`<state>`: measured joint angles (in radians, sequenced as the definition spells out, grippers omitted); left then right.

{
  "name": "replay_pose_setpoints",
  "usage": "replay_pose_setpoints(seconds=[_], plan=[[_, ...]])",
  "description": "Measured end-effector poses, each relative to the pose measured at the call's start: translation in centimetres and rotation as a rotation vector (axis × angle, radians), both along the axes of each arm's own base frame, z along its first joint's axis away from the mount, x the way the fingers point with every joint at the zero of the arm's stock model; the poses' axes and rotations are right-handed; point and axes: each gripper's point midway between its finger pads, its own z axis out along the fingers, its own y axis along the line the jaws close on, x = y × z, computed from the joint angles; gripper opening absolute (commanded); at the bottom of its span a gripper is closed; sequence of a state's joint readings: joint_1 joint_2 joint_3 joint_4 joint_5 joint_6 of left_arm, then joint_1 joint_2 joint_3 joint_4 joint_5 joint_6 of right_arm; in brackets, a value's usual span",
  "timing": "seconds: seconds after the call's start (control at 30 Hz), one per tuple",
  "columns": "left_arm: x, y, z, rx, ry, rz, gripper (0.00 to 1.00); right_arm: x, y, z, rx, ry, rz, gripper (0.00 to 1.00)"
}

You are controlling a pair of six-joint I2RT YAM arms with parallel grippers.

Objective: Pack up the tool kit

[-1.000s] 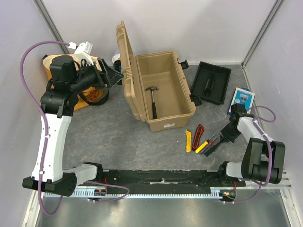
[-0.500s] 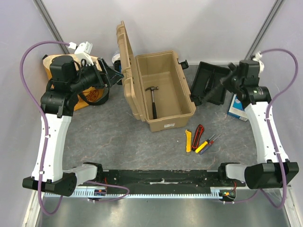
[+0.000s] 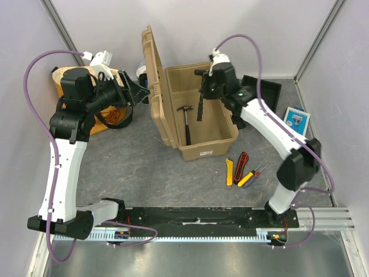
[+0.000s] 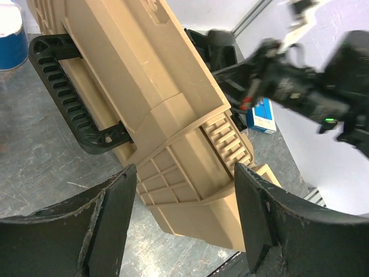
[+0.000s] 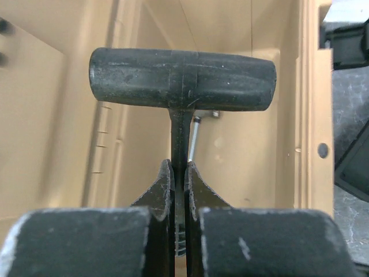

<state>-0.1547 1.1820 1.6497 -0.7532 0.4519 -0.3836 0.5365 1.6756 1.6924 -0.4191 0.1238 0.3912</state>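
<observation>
The tan ribbed toolbox (image 3: 207, 149) stands open, its lid (image 3: 151, 86) upright on the left, with a small hammer (image 3: 186, 121) lying inside. My right gripper (image 3: 203, 92) is shut on the shaft of a black mallet (image 3: 200, 109) and holds it above the box interior; the right wrist view shows the mallet head (image 5: 181, 79) just beyond my gripper (image 5: 179, 173). My left gripper (image 3: 138, 89) is open and empty beside the lid's outer face (image 4: 144, 69) and its black handle (image 4: 69, 92). Yellow cutter (image 3: 229, 172), red cutter (image 3: 241, 166) and screwdrivers (image 3: 253, 175) lie in front of the box.
The black inner tray (image 3: 259, 101) lies right of the box. A blue-white packet (image 3: 296, 120) lies at the far right. A yellow cloth bag (image 3: 109, 115) sits under the left arm. A blue-and-white tub (image 4: 11, 32) stands behind the lid.
My right arm lifted the black mallet from beside the screwdrivers, swung it over the black tray, and now holds it above the open box. The left arm has not moved.
</observation>
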Motion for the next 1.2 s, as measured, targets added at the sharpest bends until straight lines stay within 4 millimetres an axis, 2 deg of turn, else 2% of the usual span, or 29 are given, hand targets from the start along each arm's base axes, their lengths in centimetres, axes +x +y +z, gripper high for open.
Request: replay_pose_setpoints(seconds=[0.13,0.27,0.47,0.6,0.67,0.9,0.97,1.07,1.13,1.2], plan=[[0.1,0.1,-0.2,0.001,0.005,0.005,0.74,2.2,1.7,-7.6,-0.187,0.086,0.029,0.0],[0.0,0.0,-0.4,-0.017,0.019,0.011,0.74,4.6,2.3,-14.5,-0.353,0.157,0.021,0.0],[-0.2,-0.1,-0.9,-0.041,0.041,0.019,0.74,7.2,2.8,-20.5,-0.484,0.203,0.01,0.0],[-0.2,-0.1,-0.7,-0.047,0.038,0.023,0.74,8.6,2.9,-22.0,-0.521,0.201,-0.008,0.0],[-0.3,0.0,-0.6,-0.048,0.035,0.027,0.74,9.1,2.8,-22.5,-0.533,0.197,-0.026,0.06],[-0.4,0.3,-0.3,-0.045,0.019,0.048,0.74,9.8,2.4,-24.0,-0.548,0.214,-0.063,0.38],[-0.4,0.3,-0.3,-0.045,0.019,0.048,0.74,9.6,2.1,-24.3,-0.558,0.231,-0.075,0.5],[-0.3,0.3,-0.3,-0.045,0.021,0.047,0.74,9.6,1.9,-23.7,-0.556,0.239,-0.099,0.53],[-0.2,0.3,-0.4,-0.045,0.024,0.045,0.74,10.1,2.0,-22.3,-0.539,0.216,-0.115,0.54],[-0.1,0.2,-0.5,-0.045,0.027,0.043,0.74,10.4,2.1,-20.0,-0.515,0.184,-0.127,0.57]])
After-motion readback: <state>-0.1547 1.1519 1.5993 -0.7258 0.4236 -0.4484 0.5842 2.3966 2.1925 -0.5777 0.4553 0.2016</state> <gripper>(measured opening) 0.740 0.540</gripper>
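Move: The right hand already grips the mallet by its shaft, high over the case. Its resting place on the case floor is about 8 cm ahead, 2 cm left and 26 cm below. The hammer lies in the case some 4 cm ahead, 7 cm left and 27 cm below; the raised lid stands 16 cm left and 4 cm ahead. The black tray is roughly 21 cm right and 13 cm farther out. From the idle left hand, the resting place is about 22 cm ahead, 17 cm right and 38 cm down. Straight down for the most part and also forward, the right hand carries the mallet some 24 cm down and 10 cm ahead into the case, slowing near the floor, while it rolls left side down by about 30 degrees and tips its fingers further down. The fingers then open halfway, let go of the shaft, and the hand lifts back up about 4 cm. ##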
